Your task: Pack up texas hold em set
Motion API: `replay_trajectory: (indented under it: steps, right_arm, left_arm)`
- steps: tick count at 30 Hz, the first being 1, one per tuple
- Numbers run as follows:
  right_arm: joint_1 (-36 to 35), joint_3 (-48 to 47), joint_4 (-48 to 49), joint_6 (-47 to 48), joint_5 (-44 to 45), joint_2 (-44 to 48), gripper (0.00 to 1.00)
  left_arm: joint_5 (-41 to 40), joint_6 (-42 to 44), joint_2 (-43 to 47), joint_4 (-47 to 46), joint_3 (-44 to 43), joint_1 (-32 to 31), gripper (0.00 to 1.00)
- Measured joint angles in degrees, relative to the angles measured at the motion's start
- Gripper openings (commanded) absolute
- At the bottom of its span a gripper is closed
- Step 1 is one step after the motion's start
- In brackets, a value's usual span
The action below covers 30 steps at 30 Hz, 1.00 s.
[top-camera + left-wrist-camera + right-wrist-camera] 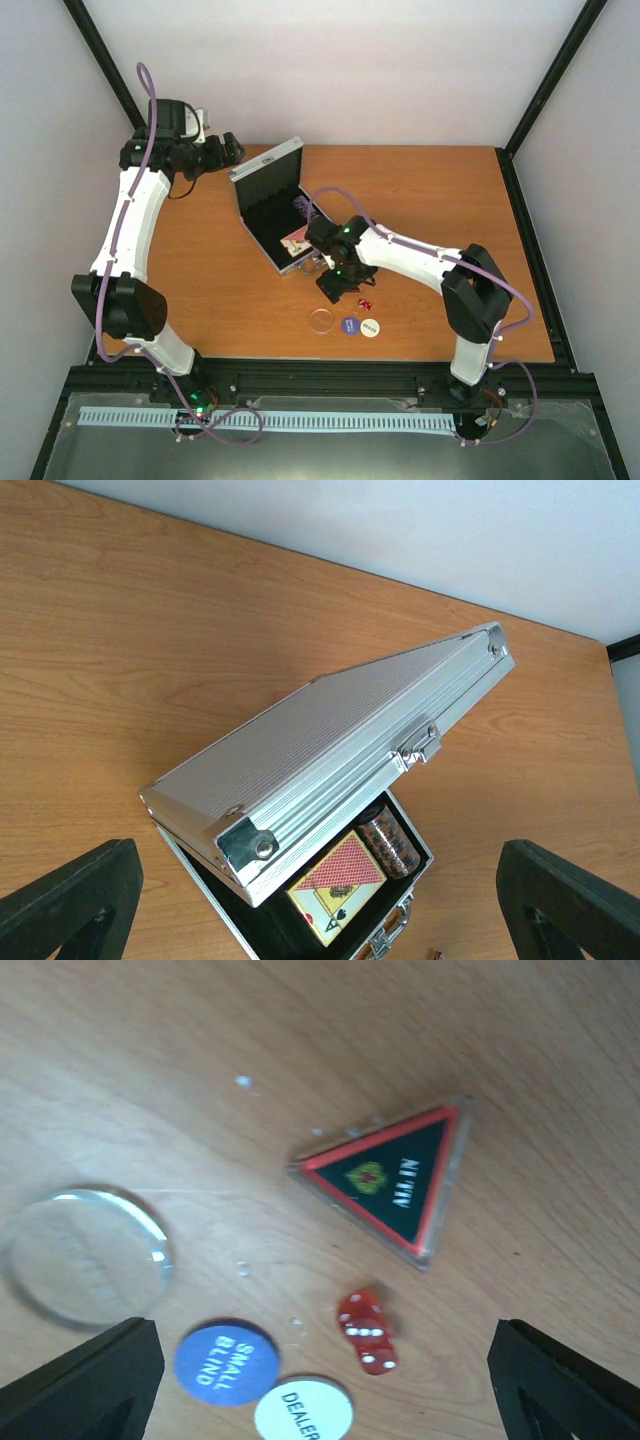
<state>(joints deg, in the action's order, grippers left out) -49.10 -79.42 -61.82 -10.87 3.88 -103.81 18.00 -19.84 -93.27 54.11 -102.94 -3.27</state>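
The silver case point(268, 175) stands at the table's back middle with its lid partly raised. In the left wrist view the ribbed lid point(330, 750) hangs over the black foam, where the pink-orange card box point(335, 885) and a dark chip stack point(390, 842) lie. My left gripper point(232, 148) is open and empty behind the lid. My right gripper point(335, 287) is open and empty above the black triangle point(395, 1180) and the red dice point(367, 1332). The clear disc point(85, 1255), blue disc point(222, 1362) and white disc point(303, 1410) lie on the table.
The three discs point(347, 324) lie in a row near the table's front edge, the dice point(365, 302) just behind them. Black frame posts and white walls enclose the table.
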Motion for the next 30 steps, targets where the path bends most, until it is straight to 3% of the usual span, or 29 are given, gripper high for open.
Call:
replay_trajectory:
  steps: [13,30]
  right_arm:
    - [-10.4,-3.8,2.7,0.2,-4.1,-4.0,0.92]
    - [-11.7,-0.3,6.8,-1.4,-7.1,-8.9,0.87]
  left_arm:
    - [0.1,-0.1,-0.3,0.0,-0.6,0.0,1.00]
    - [0.0,0.0,-0.3,0.0,-0.5,0.0,1.00]
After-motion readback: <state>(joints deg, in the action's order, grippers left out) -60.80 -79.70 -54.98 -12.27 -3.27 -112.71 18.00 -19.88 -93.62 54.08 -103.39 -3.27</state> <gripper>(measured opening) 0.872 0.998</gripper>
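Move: The clear disc lies flat on the table about 7 cm to the right hand's left, 6 cm back and 7 cm below it. On the same tabletop, the black triangle is some 3 cm straight ahead of that hand, the red dice 2 cm back and 4 cm right. The blue small blind button lies 8 cm straight back. From the left hand, the disc is roughly 26 cm back, 19 cm right and 31 cm down. Left and back, the right hand swings nearly level away from the triangle to over the clear disc, about 10 cm across in all, turning some 10 degrees counter-clockwise. It then sinks about 5 cm onto the disc's place, fingers pointing down and still wide open on either side of the disc, with no touch to be seen. ##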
